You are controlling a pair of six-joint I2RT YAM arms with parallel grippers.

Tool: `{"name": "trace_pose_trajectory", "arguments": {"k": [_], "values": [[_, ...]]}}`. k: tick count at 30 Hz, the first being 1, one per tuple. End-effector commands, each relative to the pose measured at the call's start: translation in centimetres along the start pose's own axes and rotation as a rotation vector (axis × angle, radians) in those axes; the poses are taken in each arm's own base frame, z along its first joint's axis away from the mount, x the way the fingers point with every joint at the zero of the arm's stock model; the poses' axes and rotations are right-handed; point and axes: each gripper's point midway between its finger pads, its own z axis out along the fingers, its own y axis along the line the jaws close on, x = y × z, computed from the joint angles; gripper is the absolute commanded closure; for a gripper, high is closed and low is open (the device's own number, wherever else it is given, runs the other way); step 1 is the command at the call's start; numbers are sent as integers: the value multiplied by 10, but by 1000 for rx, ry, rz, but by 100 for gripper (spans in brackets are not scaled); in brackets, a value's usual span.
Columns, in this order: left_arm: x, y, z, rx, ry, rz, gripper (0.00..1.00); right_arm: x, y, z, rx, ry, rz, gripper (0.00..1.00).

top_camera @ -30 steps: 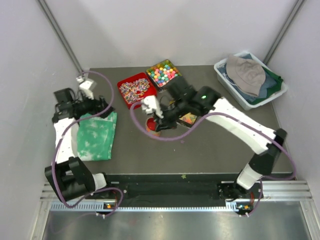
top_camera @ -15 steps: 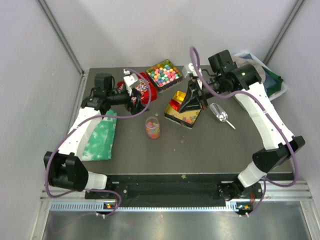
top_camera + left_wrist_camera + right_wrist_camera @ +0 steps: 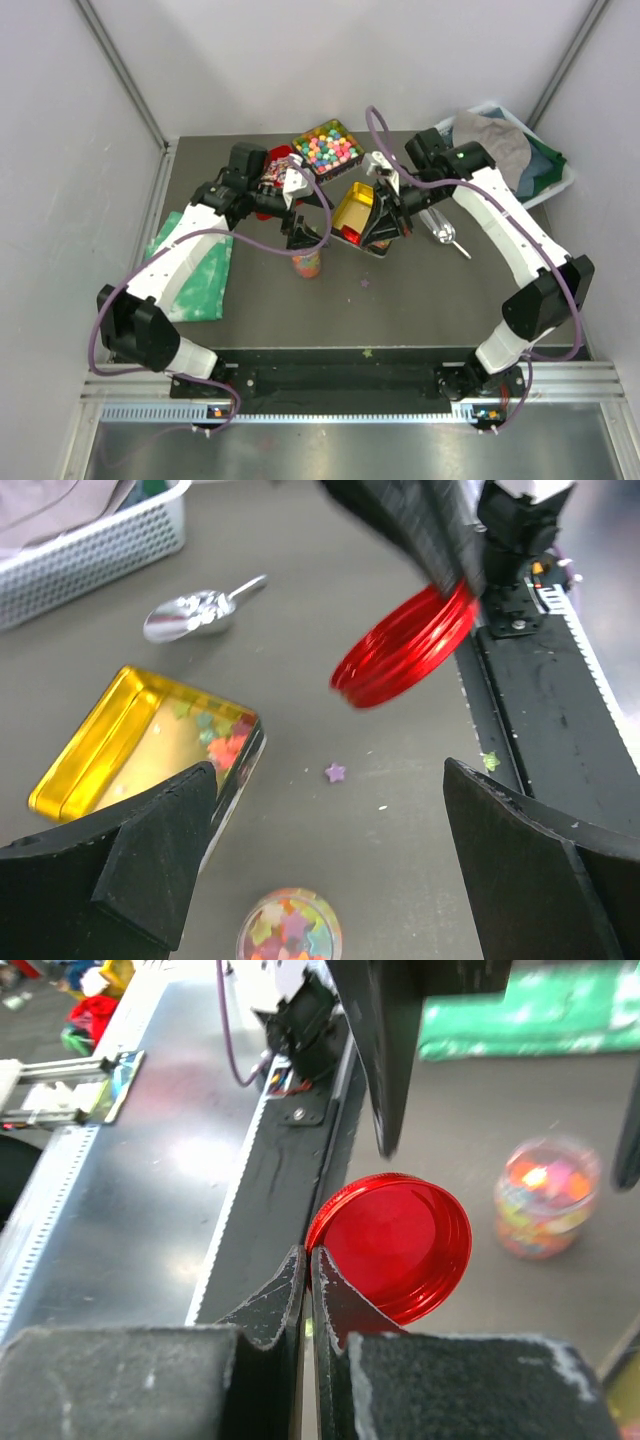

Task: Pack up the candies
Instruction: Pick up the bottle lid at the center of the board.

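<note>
The candies [image 3: 290,927] are tiny coloured stars filling a small clear jar [image 3: 307,263] that stands open-topped on the dark table. More candies [image 3: 215,742] lie in a tilted yellow tin [image 3: 352,205], and one purple star [image 3: 335,772] lies loose. My left gripper [image 3: 326,785] is held open high above the jar, with nothing between its fingers. Just to the right of the jar, my right gripper [image 3: 308,1255] is shut on the rim of a red screw lid [image 3: 400,1245], held in the air on edge.
A metal scoop [image 3: 440,228] lies right of the tin. Behind are a red tray of wrapped sweets [image 3: 270,172], a tray of pastel balls [image 3: 325,145] and a white basket of clothes [image 3: 500,150]. A green cloth [image 3: 195,270] lies at the left.
My right gripper left the scoop on the table and now holds the red lid beside the jar. The left arm swung from the green cloth over to the jar, gripper still open.
</note>
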Motion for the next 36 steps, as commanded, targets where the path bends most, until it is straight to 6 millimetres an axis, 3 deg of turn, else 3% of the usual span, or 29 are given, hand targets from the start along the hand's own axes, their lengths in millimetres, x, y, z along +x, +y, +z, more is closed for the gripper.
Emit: {"name": "trace_pose_trajectory", "arguments": {"k": [1, 7, 11, 12, 17, 27, 36], "values": [[-22, -18, 4, 97, -55, 107, 1, 22, 53, -5, -75, 28, 211, 100], [-28, -26, 13, 148, -65, 123, 8, 24, 55, -5, -81, 20, 202, 99], [-32, -36, 28, 207, -67, 125, 16, 22, 49, -4, -85, 16, 213, 98], [-32, -39, 31, 221, -61, 118, 24, 21, 49, -3, -88, 14, 212, 98], [-34, -49, 48, 279, -45, 134, 32, 20, 47, -3, -88, 13, 208, 98], [-23, -58, 52, 319, -25, 126, 47, 17, 46, -9, -59, 20, 174, 97], [-21, -58, 53, 321, -21, 129, 74, 16, 38, -15, -35, 3, 179, 95]]}}
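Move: The red bottle lid, already pinched in the right fingertips, is about 5 cm back and 4 cm to the right of the open left gripper, at its height. From that left hand the candy jar is roughly 6 cm ahead, 5 cm left and 18 cm down, and the gold tray some 15 cm ahead, 10 cm right and 22 cm down. From the right hand the lid's middle is about 2 cm ahead and 3 cm left, and the left gripper about 7 cm ahead and 7 cm left, both level with it. The left hand travels about 5 cm back and 5 cm to the right towards the lid in the right fingertips, turning nearly 20 degrees clockwise while its wide-open fingers narrow to under a third, one finger on each face of the lid, then it all but stops while the fingers go on closing. The right hand first sinks about 3 cm and draws back 1 cm, then holds the lid out almost still with its grip barely easing, and near the end drifts roughly 1 cm up and forward again. ##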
